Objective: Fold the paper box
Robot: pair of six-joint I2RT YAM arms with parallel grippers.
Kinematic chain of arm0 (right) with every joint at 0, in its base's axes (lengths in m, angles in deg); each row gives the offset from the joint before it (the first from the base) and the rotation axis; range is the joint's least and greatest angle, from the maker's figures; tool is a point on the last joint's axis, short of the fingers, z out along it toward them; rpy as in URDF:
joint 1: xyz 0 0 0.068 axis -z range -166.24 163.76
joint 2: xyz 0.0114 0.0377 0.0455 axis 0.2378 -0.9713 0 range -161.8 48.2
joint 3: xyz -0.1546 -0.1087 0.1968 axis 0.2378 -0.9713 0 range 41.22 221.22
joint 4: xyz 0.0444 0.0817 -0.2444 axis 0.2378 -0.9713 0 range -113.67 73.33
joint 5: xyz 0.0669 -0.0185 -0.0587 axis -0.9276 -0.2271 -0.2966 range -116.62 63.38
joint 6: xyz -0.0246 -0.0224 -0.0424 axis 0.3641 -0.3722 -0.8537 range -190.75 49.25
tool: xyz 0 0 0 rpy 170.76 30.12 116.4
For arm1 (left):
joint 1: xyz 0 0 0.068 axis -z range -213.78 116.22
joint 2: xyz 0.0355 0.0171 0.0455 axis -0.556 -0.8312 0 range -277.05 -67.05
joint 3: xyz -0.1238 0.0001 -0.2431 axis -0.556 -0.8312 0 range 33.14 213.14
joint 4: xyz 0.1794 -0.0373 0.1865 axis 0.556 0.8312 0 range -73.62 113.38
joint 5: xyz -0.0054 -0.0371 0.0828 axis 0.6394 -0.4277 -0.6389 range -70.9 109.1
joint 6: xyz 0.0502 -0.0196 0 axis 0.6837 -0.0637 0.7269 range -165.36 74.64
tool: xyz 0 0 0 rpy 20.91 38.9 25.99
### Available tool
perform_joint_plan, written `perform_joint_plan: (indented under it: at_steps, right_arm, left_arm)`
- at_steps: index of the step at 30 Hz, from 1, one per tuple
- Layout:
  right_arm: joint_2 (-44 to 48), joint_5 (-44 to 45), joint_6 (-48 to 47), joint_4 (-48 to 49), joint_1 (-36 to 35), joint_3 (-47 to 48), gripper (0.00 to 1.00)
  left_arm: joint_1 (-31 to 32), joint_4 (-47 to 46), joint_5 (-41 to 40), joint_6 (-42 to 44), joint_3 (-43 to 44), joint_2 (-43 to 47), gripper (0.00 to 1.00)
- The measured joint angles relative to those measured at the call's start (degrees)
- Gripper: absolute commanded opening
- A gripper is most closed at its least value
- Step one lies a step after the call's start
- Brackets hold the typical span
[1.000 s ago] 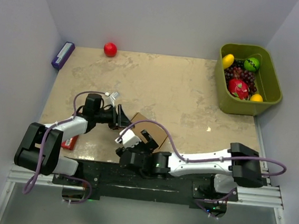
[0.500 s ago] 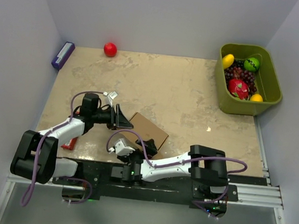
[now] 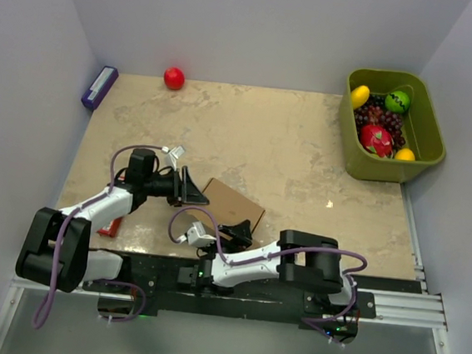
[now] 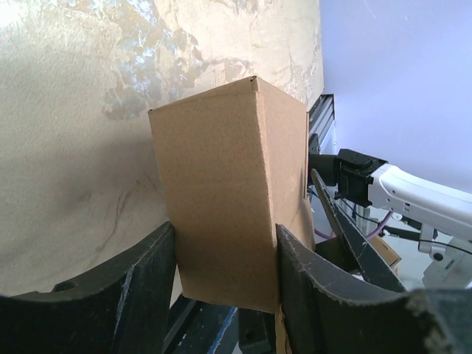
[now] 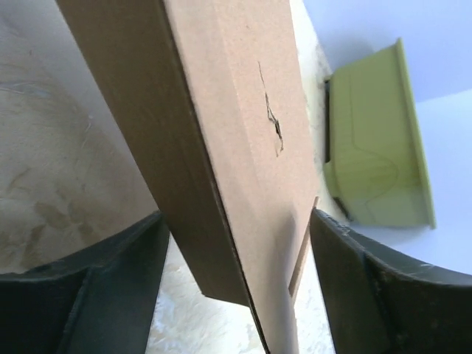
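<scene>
The paper box (image 3: 235, 204) is a brown cardboard box at the table's near middle, lying at a slant. My left gripper (image 3: 191, 188) is shut on its left end; in the left wrist view both black fingers press the sides of the paper box (image 4: 221, 199) around the left gripper (image 4: 225, 236). My right gripper (image 3: 238, 227) sits at the near edge. In the right wrist view the paper box (image 5: 221, 110) fills the gap of the right gripper (image 5: 236, 217). One finger is against its dark side, the other against a thin flap edge.
A green bin (image 3: 430, 137) of fruit stands at the back right and shows as the green bin (image 5: 376, 147) behind the box. A red ball (image 3: 174, 77) and a purple box (image 3: 99, 87) lie at the back left. A flat red box (image 3: 109, 227) lies under the left arm.
The right arm folded in toward its base and brought its gripper to the box's near edge, where the jaws narrowed onto it. The left gripper kept its hold.
</scene>
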Motion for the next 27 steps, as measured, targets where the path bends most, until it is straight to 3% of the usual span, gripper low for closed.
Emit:
perform_joint_plan:
  at_steps: [4, 5, 8, 15, 22, 27]
  right_arm:
    - [1.3, -0.3, -7.6, 7.6, 0.4, -3.3, 0.56]
    - [2.2, -0.6, -10.4, 10.6, 0.3, -4.7, 0.54]
    - [7.1, -4.1, -19.8, 20.5, 0.4, -9.6, 0.51]
    - [11.2, -11.8, -27.5, 27.0, 0.8, -10.8, 0.45]
    - [12.4, -17.4, -27.2, 24.9, 1.4, -9.7, 0.44]
    - [21.5, -25.8, -27.5, 23.3, 3.5, -10.8, 0.44]
  left_arm:
    - [-0.3, 0.0, 0.2, 0.3, 0.0, 0.0, 0.40]
    - [-0.3, 0.0, 0.1, 0.3, -0.1, 0.0, 0.48]
    - [-0.2, 0.8, 0.0, 0.0, -0.2, 0.0, 0.70]
    - [-0.3, 3.4, -1.0, 3.7, 0.7, 0.5, 0.97]
    - [-0.9, 9.3, -7.5, 9.6, 5.2, 3.7, 1.00]
    - [-4.7, 10.6, -10.9, 12.7, 9.0, 4.9, 1.00]
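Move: The paper box is already pinched near its left end by the left hand; its middle lies about 7 cm to that hand's right, 2 cm nearer the bases and 2 cm lower. From the right hand, its fingers open around the near side, the box's middle is roughly 4 cm ahead and 3 cm to the left, near its own height. The red carton lies about 23 cm left and 4 cm nearer than the left hand; the red ball is some 31 cm ahead and 11 cm left of that hand. The right hand stays close to where it is at the near side of the box and closes its fingers from wide to about half open, pinching the cardboard, then tips its fingertips down some 25 degrees with a slight counter-clockwise turn while easing back a centimetre or so and, at the very end, rising. Once that grip has closed, the left hand opens wide, lets go of the box's left end and draws off forward, to the left and upward, about 7 cm in all, its fingers swinging up a little as it clears the cardboard. ##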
